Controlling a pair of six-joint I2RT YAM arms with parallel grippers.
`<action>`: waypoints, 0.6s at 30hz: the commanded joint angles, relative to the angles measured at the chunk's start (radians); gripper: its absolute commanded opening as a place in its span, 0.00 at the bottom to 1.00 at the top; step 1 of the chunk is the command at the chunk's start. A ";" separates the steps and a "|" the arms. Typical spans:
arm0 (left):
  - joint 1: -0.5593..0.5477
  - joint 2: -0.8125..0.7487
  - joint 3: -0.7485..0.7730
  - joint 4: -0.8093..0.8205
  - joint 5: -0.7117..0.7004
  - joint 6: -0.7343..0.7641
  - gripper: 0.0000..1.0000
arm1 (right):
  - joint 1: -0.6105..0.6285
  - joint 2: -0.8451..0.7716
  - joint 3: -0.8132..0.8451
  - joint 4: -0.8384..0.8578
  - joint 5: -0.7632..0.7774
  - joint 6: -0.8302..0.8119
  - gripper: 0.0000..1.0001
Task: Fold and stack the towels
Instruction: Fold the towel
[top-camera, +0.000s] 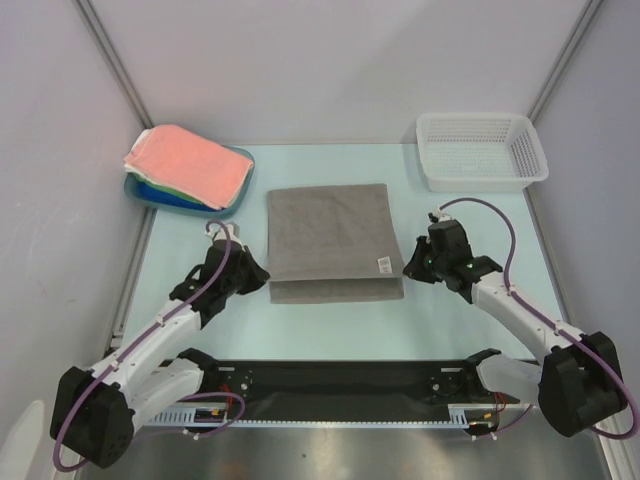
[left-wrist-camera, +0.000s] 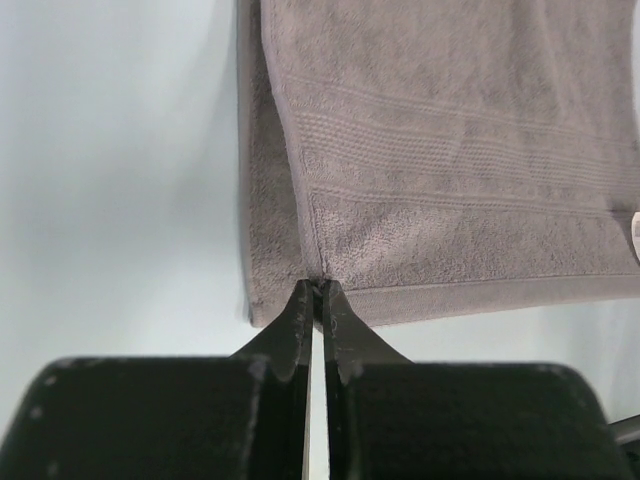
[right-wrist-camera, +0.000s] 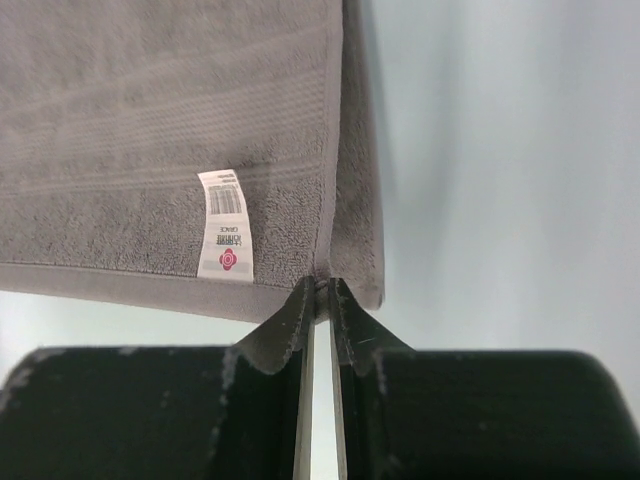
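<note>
A grey towel lies folded in the middle of the table, its upper layer stopping just short of the lower layer's near edge. My left gripper is shut on the upper layer's near left corner. My right gripper is shut on the near right corner, beside a small white tag. In both wrist views the fingertips pinch the towel's hem, at the left gripper and the right gripper. At the back left, more towels sit stacked with a salmon pink towel on top.
The stack rests in a blue tray at the back left. A white perforated basket stands at the back right. Grey walls close in both sides, and the arms' bases line the near edge.
</note>
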 joint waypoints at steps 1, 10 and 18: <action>0.006 0.018 -0.043 0.031 -0.039 -0.003 0.00 | -0.001 0.021 -0.049 0.032 0.040 -0.001 0.00; 0.006 0.054 -0.136 0.108 -0.014 -0.015 0.00 | 0.016 0.052 -0.156 0.095 0.007 0.029 0.02; 0.004 0.091 -0.173 0.150 0.000 -0.025 0.00 | 0.028 0.058 -0.193 0.118 0.010 0.039 0.06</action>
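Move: The gray towel's loose near edge is already pinched at both corners, and its bottom layer's near corners lie about 8 cm below: the left one some 3 cm back and 1 cm left of the left hand, the right one about 4 cm back and 1 cm right of the right hand. The white label is about 4 cm left and 2 cm ahead of the right hand; the far fold's middle lies about 24 cm ahead and 12 cm right of the left hand. The towel's upper edge, kept pinched at its corners and stretched between the two hands, is lowered by both together about 6 cm and drawn back some 2 to 3 cm towards the bottom layer's near edge. The descent is quick at first and eases off, the fingertips tipping slightly further down; both grippers stay shut. ##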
